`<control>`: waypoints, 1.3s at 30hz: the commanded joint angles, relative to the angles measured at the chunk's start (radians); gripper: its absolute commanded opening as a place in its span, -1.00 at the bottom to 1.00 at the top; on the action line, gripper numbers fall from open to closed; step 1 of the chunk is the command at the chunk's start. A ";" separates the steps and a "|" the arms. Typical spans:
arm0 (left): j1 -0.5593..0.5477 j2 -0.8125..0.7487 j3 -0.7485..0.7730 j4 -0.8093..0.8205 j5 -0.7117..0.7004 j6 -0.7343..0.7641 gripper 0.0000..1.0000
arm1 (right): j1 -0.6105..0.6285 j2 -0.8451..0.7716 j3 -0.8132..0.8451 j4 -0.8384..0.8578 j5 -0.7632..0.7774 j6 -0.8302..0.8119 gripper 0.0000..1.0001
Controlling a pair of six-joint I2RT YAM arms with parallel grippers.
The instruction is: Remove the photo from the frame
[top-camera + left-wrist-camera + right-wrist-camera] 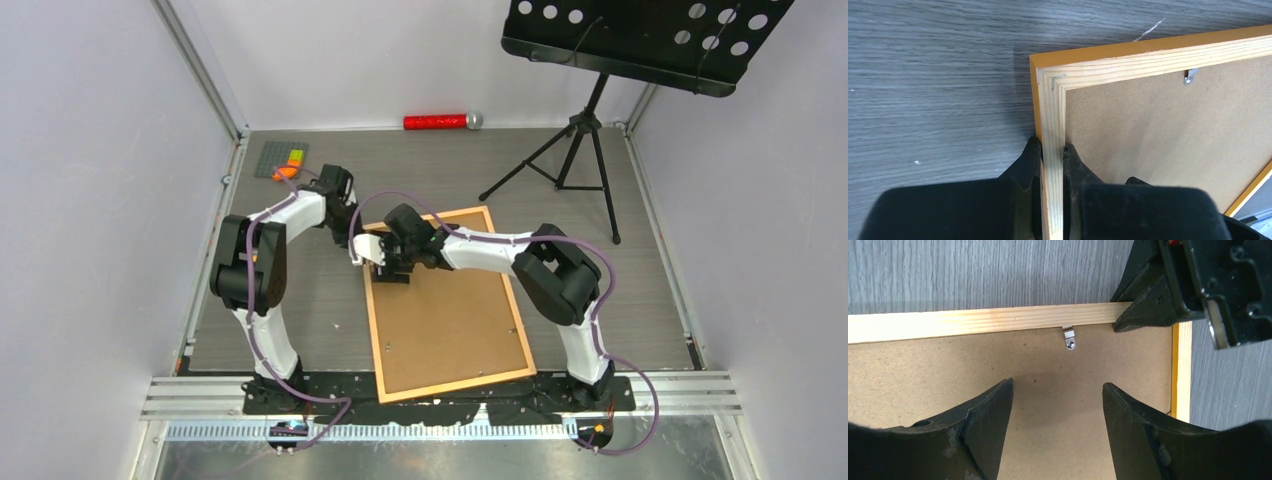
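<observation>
The frame [373, 325] lies face down on the table, its thin orange border around a plain brown backing board [450, 320]. The photo is hidden under that board. My left gripper [1053, 150] is shut on the frame's pale wooden rail [1053, 120], close to the far left corner, one finger outside and one on the board side. From above, the left gripper [357, 247] sits at that corner. My right gripper [1058, 387] hovers open over the backing board [1048, 370], near a small metal clip [1068, 338] on the rail, with nothing between its fingers.
A black music stand [590, 130] on a tripod stands at the far right. A red cylinder [436, 122] lies by the back wall. A grey baseplate with coloured bricks [282, 160] sits at the far left. Walls close in both sides.
</observation>
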 commanded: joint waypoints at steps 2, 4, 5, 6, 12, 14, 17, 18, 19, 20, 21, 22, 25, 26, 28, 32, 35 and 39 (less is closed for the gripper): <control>-0.061 -0.008 -0.123 0.011 0.071 -0.020 -1.00 | 0.004 -0.046 0.026 -0.034 -0.002 -0.102 0.42; -0.065 -0.018 -0.141 0.027 0.077 -0.033 -1.00 | 0.005 -0.052 0.017 -0.010 -0.027 -0.118 0.42; -0.065 -0.022 -0.142 0.024 0.075 -0.036 -1.00 | 0.005 -0.052 0.015 0.012 -0.037 -0.119 0.41; -0.065 -0.027 -0.142 0.018 0.070 -0.038 -1.00 | 0.005 -0.048 0.019 0.019 -0.040 -0.119 0.41; -0.065 -0.075 -0.155 0.017 0.078 -0.063 -1.00 | 0.006 0.019 0.099 0.014 -0.063 -0.067 0.26; -0.065 -0.086 -0.157 0.018 0.089 -0.070 -1.00 | 0.009 0.035 0.116 0.000 -0.065 -0.055 0.20; -0.065 -0.095 -0.160 0.014 0.104 -0.077 -1.00 | 0.016 0.042 0.118 0.004 -0.063 -0.046 0.19; -0.065 -0.097 -0.164 0.011 0.104 -0.081 -1.00 | 0.017 0.044 0.121 0.003 -0.066 -0.045 0.20; -0.065 -0.099 -0.167 0.011 0.105 -0.081 -1.00 | 0.017 0.046 0.125 -0.006 -0.069 -0.046 0.20; -0.065 -0.100 -0.170 0.009 0.105 -0.081 -1.00 | 0.018 0.055 0.136 -0.014 -0.075 -0.049 0.19; -0.065 -0.099 -0.171 0.007 0.107 -0.081 -1.00 | 0.018 0.068 0.154 -0.041 -0.074 -0.058 0.19; -0.065 -0.099 -0.174 0.007 0.112 -0.081 -1.00 | 0.021 0.074 0.163 -0.061 -0.061 -0.062 0.19; -0.065 -0.105 -0.186 0.018 0.144 -0.084 -1.00 | 0.029 0.106 0.197 -0.081 -0.021 -0.083 0.19; -0.065 -0.107 -0.190 0.021 0.150 -0.085 -1.00 | 0.030 0.113 0.205 -0.093 -0.008 -0.086 0.19; -0.065 -0.119 -0.203 0.025 0.163 -0.085 -1.00 | 0.030 0.129 0.230 -0.112 0.002 -0.092 0.17; -0.065 -0.142 -0.226 0.029 0.177 -0.084 -1.00 | 0.030 0.157 0.254 -0.124 0.033 -0.111 0.13; -0.066 -0.154 -0.241 0.040 0.193 -0.089 -1.00 | 0.030 0.172 0.280 -0.143 0.051 -0.113 0.05; -0.065 -0.153 -0.242 0.039 0.207 -0.090 -1.00 | 0.029 0.196 0.314 -0.136 0.092 -0.097 -0.03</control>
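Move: The metal tab inside the picture frame's left rail lies about 3 cm to the left of the open right fingers, 1 cm ahead and 2 cm below. The left gripper, already pinching that rail, is some 5 cm ahead of the right hand and 5 cm to its left; the far-left corner is 8 cm ahead and 5 cm left. From the left hand, the tab sits about 4 cm back and 2 cm to the right, at nearly its own height. Leftward in a low hop, the right hand rises about 1.5 cm over the backing, then sinks to nearly its old height, ending some 3 cm left and 1 cm forward with the tab between its partly closing fingertips. The left hand keeps pinching the rail, shifts 1 cm right and tilts about 10 degrees, fingertips swinging forward. ##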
